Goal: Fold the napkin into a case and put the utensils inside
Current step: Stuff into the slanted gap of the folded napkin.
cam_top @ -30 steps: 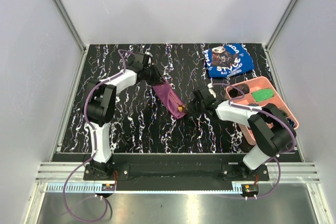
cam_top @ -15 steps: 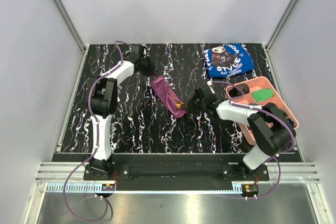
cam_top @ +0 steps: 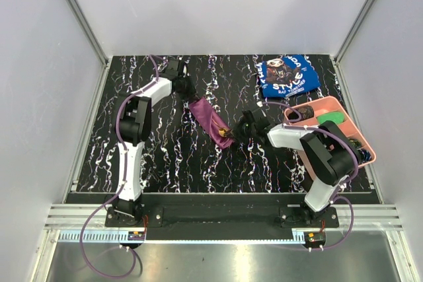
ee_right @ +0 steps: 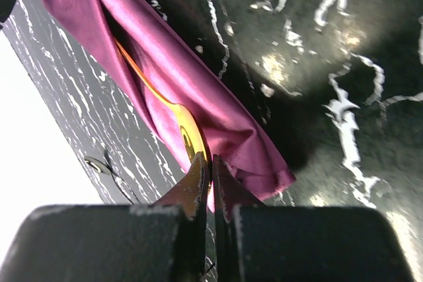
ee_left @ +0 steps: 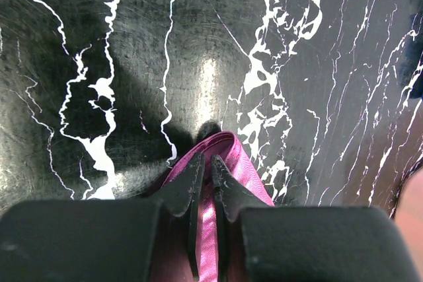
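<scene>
The plum-purple napkin (cam_top: 210, 119) lies on the black marbled table as a narrow folded case, slanting from far left to near right. My left gripper (cam_top: 188, 94) is at its far end, and the left wrist view shows the jaws pinched on a fold of the napkin (ee_left: 232, 155) at the gripper's tips (ee_left: 206, 163). The gold spoon (ee_right: 184, 129) lies inside the napkin's (ee_right: 198, 77) fold, handle buried and bowl sticking out at the near end (cam_top: 227, 131). My right gripper (ee_right: 210, 164) is shut on the edge of the bowl, seen from above beside the napkin's near end (cam_top: 236, 130).
A blue cloth with white lettering (cam_top: 287, 75) lies at the far right. A pink compartment tray (cam_top: 338, 142) holding a green item (cam_top: 330, 119) stands at the right edge, just behind my right arm. Grey walls close in the table on three sides.
My left gripper has closed on the napkin's far end and drawn slightly to the far left. My right gripper has slid left with the spoon, which now sits deeper in the fold.
</scene>
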Tool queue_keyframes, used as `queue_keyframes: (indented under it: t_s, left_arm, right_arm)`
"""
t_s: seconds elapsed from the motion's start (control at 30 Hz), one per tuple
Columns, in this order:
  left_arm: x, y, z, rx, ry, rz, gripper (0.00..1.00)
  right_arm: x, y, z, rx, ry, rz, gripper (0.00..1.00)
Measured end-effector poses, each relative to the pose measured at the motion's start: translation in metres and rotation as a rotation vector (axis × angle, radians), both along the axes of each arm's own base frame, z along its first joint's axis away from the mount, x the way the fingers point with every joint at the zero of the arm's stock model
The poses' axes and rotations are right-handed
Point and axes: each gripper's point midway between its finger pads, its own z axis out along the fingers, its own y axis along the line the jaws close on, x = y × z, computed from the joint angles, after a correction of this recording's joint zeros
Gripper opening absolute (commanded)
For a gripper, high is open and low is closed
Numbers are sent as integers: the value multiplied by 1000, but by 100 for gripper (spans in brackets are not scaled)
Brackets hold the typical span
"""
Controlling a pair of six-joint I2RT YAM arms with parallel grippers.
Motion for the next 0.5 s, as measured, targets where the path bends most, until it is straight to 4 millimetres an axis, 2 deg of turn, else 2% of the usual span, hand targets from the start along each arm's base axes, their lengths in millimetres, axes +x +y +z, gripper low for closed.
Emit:
queue_keyframes:
  t_s: [0.1, 0.13, 0.2, 0.23, 0.33, 0.37, 0.43, 0.47, 0.5]
  left_arm:
    - [0, 0, 0, 0, 0, 0, 16]
    - [0, 0, 0, 0, 0, 0, 26]
    - [0, 0, 0, 2, -2, -3, 36]
    - [0, 1, 1, 3, -3, -1, 45]
    - [-6, 6, 6, 12, -1, 7, 57]
    - [-10, 8, 13, 16, -2, 10, 69]
    - [-20, 14, 31, 24, -10, 10, 72]
    - [-26, 19, 44, 28, -24, 17, 72]
    - [-34, 26, 58, 36, -37, 28, 72]
  right_arm:
    - [6, 5, 1, 7, -11, 9, 9]
    - [7, 7, 2, 10, -13, 13, 19]
    - [10, 9, 3, 15, -17, 22, 29]
    - [11, 10, 3, 15, -20, 26, 38]
    - [9, 10, 3, 14, -21, 48, 48]
    - [7, 10, 3, 12, -17, 56, 54]
    - [3, 8, 5, 2, -12, 72, 59]
    - [0, 7, 8, -5, -10, 83, 67]
    - [-4, 5, 13, -13, -14, 97, 70]
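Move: My left fingertips sit, nearly shut, on the far end of the folded napkin, whose middle lies about 11 cm back, 6 cm right and 2 cm lower; the spoon's middle is roughly 10 cm back and 6 cm right. From my right hand, which holds the spoon by its bowl, the spoon's middle is some 7 cm ahead and 4 cm left, the napkin's middle 6 cm ahead and 5 cm left, and the pink tray about level, 30 cm right. I slide my right hand a last 1.5 cm forward and left along the napkin's gap while its fingers open and let go of the spoon's bowl, then ease back and rise about 1 cm, turning slightly counter-clockwise. After a short hold on the napkin's far end, my left hand opens wide and lifts off, up about 6 cm, back and a little left. ##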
